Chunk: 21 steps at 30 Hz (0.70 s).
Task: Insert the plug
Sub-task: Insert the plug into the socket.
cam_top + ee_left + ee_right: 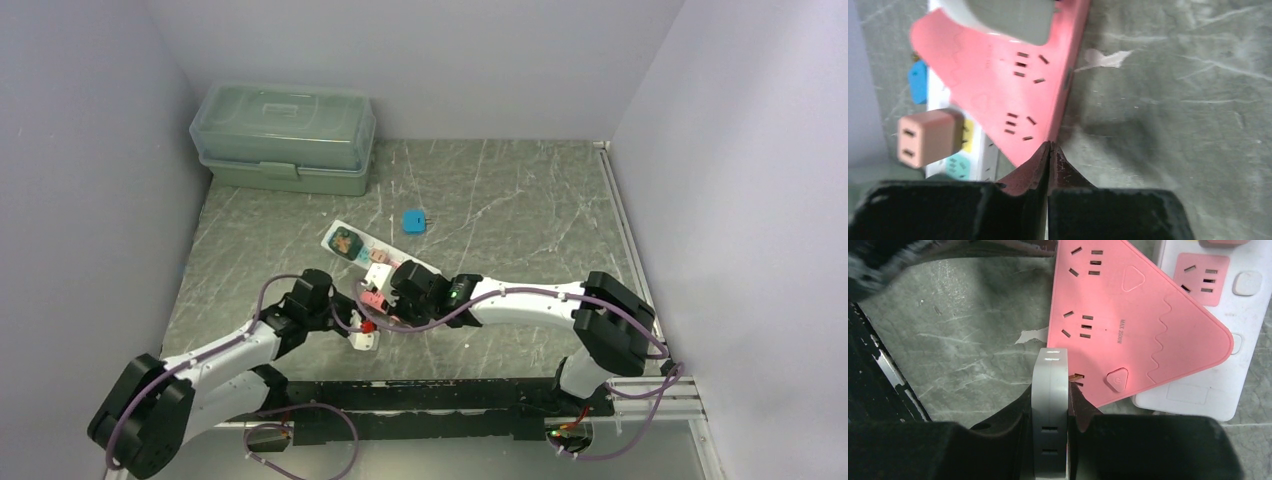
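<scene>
My right gripper point(1050, 399) is shut on a grey-white plug point(1050, 375), held on edge. One brass prong shows at the plug's right side, next to a socket near the corner of the pink triangular power strip point(1128, 330). Whether the prong is inside the socket I cannot tell. My left gripper point(1049, 148) is shut with nothing between its fingers, and its tips are moving by the pink strip's point(998, 75) near corner. From above, both grippers meet over the pink strip point(377, 297), left gripper point(345, 318) on its left, right gripper point(392, 295) on its right.
A white power strip point(350, 243) lies under and behind the pink one, with a peach adapter point(928, 137) plugged into it. A blue plug point(413, 221) lies on the table beyond. A green lidded box point(285, 135) stands at the back left. Walls enclose the table.
</scene>
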Each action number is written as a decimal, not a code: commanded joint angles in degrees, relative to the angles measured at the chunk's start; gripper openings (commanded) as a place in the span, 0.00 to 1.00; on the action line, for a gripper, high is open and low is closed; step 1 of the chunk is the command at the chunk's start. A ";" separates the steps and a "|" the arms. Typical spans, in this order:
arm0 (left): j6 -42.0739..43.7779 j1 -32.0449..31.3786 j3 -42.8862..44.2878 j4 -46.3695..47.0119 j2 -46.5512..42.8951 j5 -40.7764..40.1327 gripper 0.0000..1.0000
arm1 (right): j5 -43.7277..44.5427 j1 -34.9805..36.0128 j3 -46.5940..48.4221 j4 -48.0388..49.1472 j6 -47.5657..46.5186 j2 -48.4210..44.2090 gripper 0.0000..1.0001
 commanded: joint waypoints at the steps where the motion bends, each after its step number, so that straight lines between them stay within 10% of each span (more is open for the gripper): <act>1: -2.19 1.46 3.07 2.48 -6.80 4.31 0.08 | -0.57 -0.37 -1.28 -0.49 0.90 -0.97 0.00; 21: -17.98 7.98 10.72 5.50 7.56 6.53 0.29 | -3.98 -2.48 -3.22 2.33 2.13 -2.09 0.00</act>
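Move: The right hand holds the white plug over the pink triangular strip; its socket lies about 1 cm ahead, level sideways, and 3 cm below. For the left hand, the pink strip's middle is roughly 6 cm to the right, 1 cm ahead and 3 cm lower; the tan cube plug is some 8 cm ahead and 3 cm right, the green plug about 9 cm ahead and 3 cm left, both about level in height. Left hand rises, then goes about 5 cm forward near the pink strip, fingers opening; right keeps the plug. ##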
